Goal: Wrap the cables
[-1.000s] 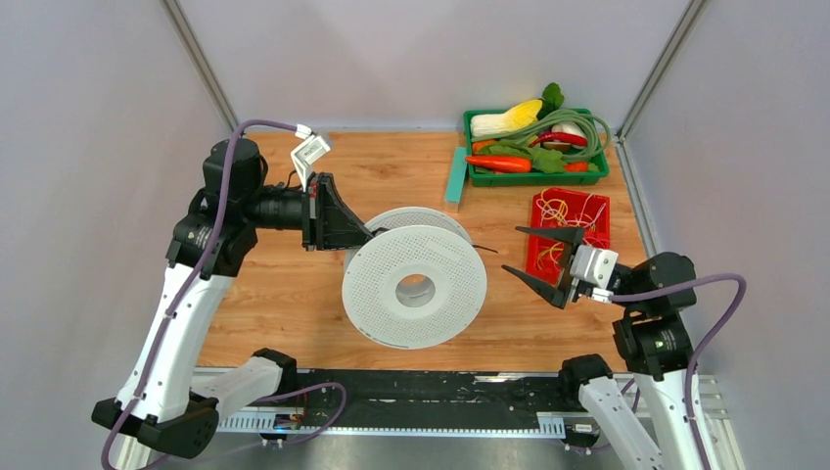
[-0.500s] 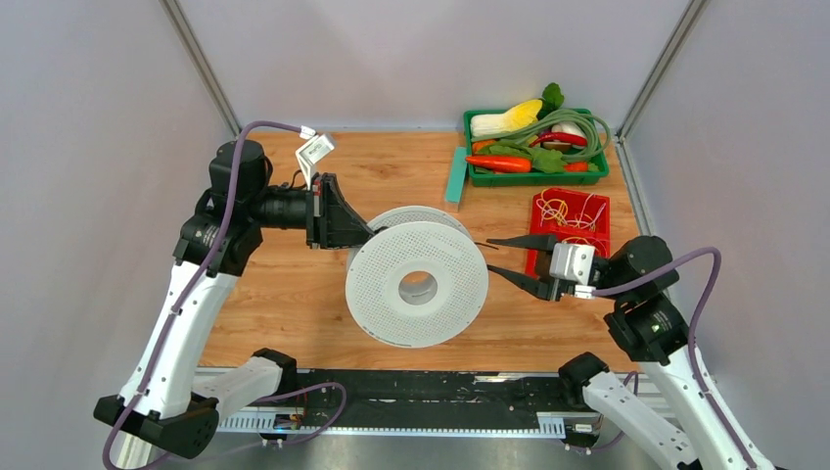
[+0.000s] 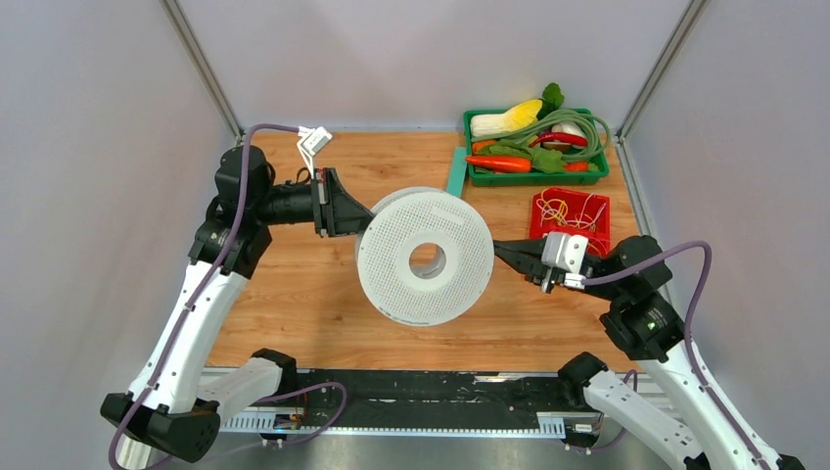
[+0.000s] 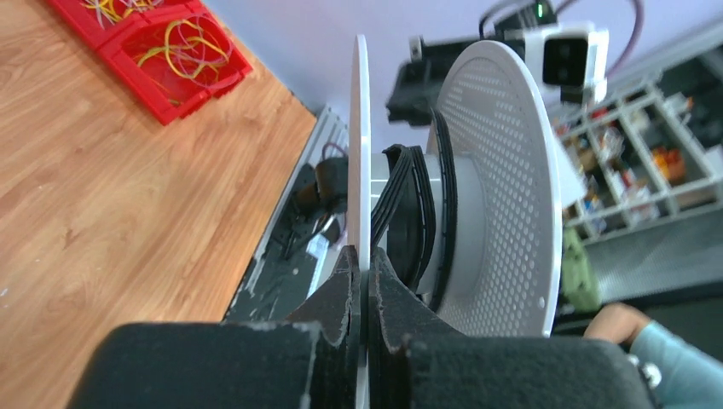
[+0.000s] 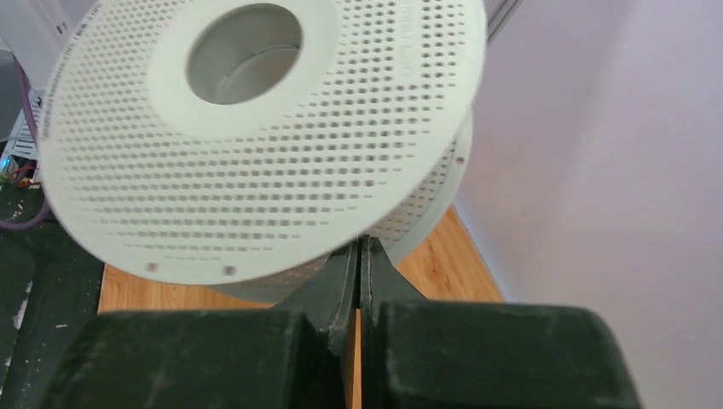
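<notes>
A white perforated spool (image 3: 411, 294) hangs tilted above the table's middle. My left gripper (image 3: 364, 221) is shut on the rim of its thin flange, which runs between the jaws in the left wrist view (image 4: 364, 256). The black cable (image 4: 401, 192) lies in several turns round the hub between the two flanges (image 4: 503, 170). My right gripper (image 3: 497, 249) is shut at the spool's right edge. In the right wrist view its tips (image 5: 360, 245) meet just under the spool (image 5: 256, 170). No cable shows between them, so I cannot tell whether its end is pinched.
A green tray (image 3: 536, 178) of toy vegetables and a green hose sits at the back right. A red tray (image 3: 599, 211) of rubber bands lies in front of it, right behind my right gripper. A teal block (image 3: 456, 174) stands left of the green tray. A black rail (image 3: 421, 387) runs along the near edge.
My right gripper moved left to the spool's right edge and went from open to shut. The left arm carried the spool a little toward the back, tilting it.
</notes>
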Motion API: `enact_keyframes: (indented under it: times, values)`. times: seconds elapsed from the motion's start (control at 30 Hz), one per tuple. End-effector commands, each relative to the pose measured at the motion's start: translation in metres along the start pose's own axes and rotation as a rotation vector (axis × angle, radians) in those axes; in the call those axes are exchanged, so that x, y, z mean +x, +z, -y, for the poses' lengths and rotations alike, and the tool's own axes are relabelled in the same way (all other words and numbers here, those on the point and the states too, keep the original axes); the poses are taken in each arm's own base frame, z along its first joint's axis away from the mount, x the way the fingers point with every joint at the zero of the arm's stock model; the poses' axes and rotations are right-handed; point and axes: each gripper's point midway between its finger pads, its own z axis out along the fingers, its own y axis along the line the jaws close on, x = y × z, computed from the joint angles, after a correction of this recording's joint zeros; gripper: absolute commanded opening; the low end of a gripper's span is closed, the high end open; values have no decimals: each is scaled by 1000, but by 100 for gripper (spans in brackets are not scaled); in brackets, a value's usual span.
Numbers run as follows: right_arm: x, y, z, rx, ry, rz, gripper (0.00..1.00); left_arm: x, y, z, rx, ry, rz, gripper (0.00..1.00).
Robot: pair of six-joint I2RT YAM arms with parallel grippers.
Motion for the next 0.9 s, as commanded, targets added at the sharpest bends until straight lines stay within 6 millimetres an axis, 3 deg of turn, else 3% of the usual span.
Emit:
enact_keyframes:
  times: [0.0,0.2,0.37,0.47,0.57,0.73,0.87]
  values:
    - [-4,3,6,54,88,29,0,-53,-4,10,28,-40,210,0]
    - [1,18,23,114,244,34,0,-92,-14,-22,-5,-185,362,0]
    - [6,52,60,213,468,61,0,-117,-24,-63,-89,-310,499,0]
    - [9,77,85,262,593,84,0,-121,-29,-97,-170,-390,574,0]
    - [26,105,108,320,693,80,0,-123,-34,-131,-246,-395,619,0]
    - [80,143,131,422,733,23,0,-126,-45,-205,-371,-494,672,0]
    - [131,174,159,515,724,-50,0,-143,-43,-248,-358,-499,688,0]
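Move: The spool hangs between both hands some 35 cm above the table, its middle about 9 cm right of the left hand and 10 cm left of the right, slightly back of both. The clear table ahead lies some 25 cm out and 35 cm down: almost straight ahead of the left hand, 18 cm left of the right. The teal box stands 24 cm ahead of the right hand, 2 cm left; the red tray 12 cm ahead, 23 cm right. Forward by a good 20 cm, and some 8 cm to the left, both arms carry the spool out over the table towards its clear far part, the right hand starting a touch later; they travel nearly level at first, then sink about 6 cm late on. Both tip forward some 30–40 degrees, the left also swinging counter-clockwise and the right clockwise, each keeping its shut pinch on the lower flange's rim. ##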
